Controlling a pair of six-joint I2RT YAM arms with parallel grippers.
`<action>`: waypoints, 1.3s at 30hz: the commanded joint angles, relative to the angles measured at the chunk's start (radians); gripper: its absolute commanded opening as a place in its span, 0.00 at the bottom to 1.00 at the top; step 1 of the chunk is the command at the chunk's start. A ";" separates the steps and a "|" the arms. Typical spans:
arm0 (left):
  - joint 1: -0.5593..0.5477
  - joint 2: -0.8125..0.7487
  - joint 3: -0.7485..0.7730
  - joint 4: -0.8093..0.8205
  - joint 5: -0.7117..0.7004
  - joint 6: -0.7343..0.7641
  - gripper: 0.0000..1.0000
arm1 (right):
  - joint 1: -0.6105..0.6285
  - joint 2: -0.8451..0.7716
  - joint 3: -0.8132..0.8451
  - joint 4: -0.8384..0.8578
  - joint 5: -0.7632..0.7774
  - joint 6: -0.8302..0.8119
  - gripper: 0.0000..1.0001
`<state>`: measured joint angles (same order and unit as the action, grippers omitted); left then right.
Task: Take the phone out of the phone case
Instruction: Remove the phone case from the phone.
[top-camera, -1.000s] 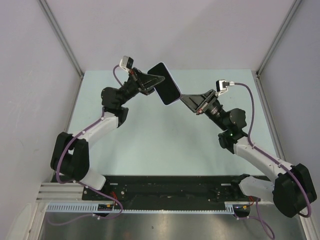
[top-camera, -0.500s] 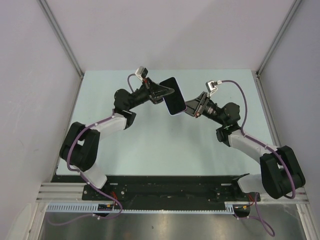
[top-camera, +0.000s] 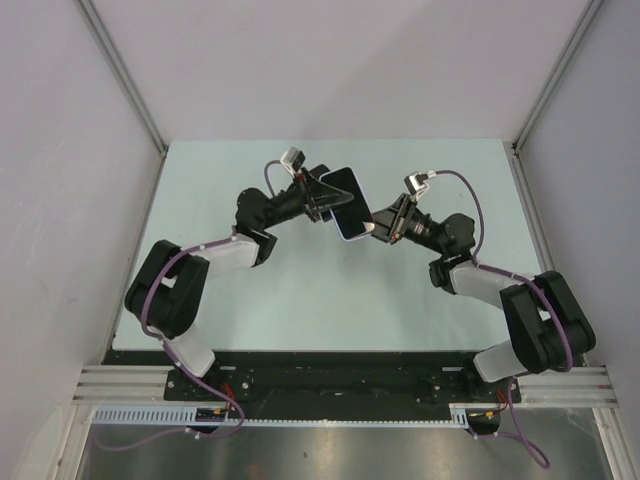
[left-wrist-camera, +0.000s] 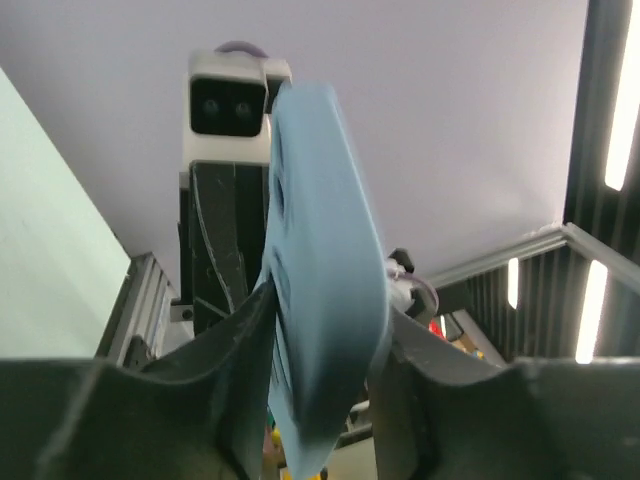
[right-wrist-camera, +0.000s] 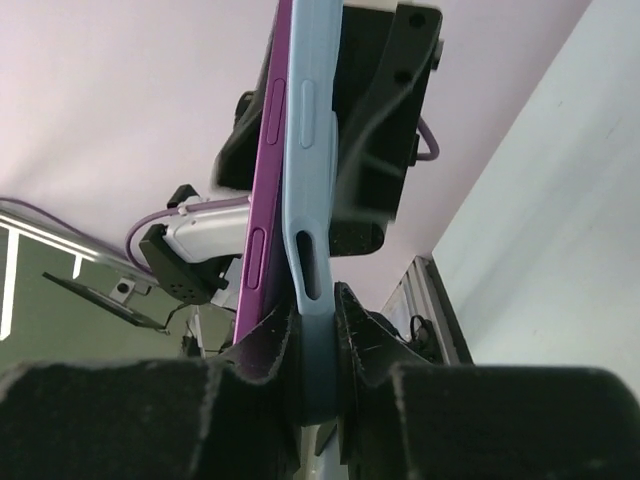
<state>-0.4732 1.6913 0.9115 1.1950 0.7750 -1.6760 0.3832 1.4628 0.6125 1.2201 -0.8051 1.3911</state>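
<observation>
A purple phone (top-camera: 348, 203) with a dark screen is held in the air over the table between both grippers. In the right wrist view the purple phone (right-wrist-camera: 265, 180) stands edge-on beside its light blue case (right-wrist-camera: 303, 150), and a slot shows in the case low down. My right gripper (right-wrist-camera: 315, 335) is shut on the lower edge of the case only; it also shows in the top view (top-camera: 373, 228). My left gripper (top-camera: 328, 200) is opening across the upper end. The left wrist view shows only the blue case (left-wrist-camera: 320, 200) between that gripper's (left-wrist-camera: 325, 340) jaws.
The pale green table (top-camera: 300, 290) lies below, with grey walls on three sides and metal posts at the back corners. The right wrist's camera housing (left-wrist-camera: 228, 100) shows behind the case. The arm bases stand at the near edge.
Both arms have drawn in toward the middle of the table. The phone has come down and to the right, and the right gripper now sits tight against its lower end.
</observation>
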 joint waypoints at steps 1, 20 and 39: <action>-0.150 -0.038 -0.006 0.224 0.234 0.004 0.47 | -0.015 -0.014 -0.014 -0.060 0.089 0.031 0.00; -0.058 -0.163 0.016 -0.695 0.155 0.638 0.98 | -0.182 -0.475 -0.011 -1.051 0.346 -0.544 0.00; -0.094 -0.042 0.165 -1.325 -0.174 0.891 0.93 | 0.167 -0.294 0.121 -1.548 0.948 -0.894 0.00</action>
<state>-0.5510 1.6138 1.0386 -0.0387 0.6464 -0.8360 0.5076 1.1141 0.6781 -0.3027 0.0055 0.5587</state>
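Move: Between the two hands hangs the phone in its case, high over the table; its middle is roughly 2 cm back from the left hand's point and 1 cm to its right, at about the same height. From the right hand, which already pinches the case's near right corner, that middle lies some 5 cm ahead, 5 cm left and 2 cm up. A spare phone lies on the table about 17 cm ahead of the left hand, 6 cm left and 29 cm below. Opening wide from its barely loosened hold, the left gripper backs off the phone about 5 cm, then sinks to some 16 cm lower while its fingers tip down by about 45 degrees. Meanwhile the right hand keeps its pinch on the case corner and carries case and phone down and to the right, away from the left hand, swinging slightly clockwise and rolling left side down so its fingers point down too. ##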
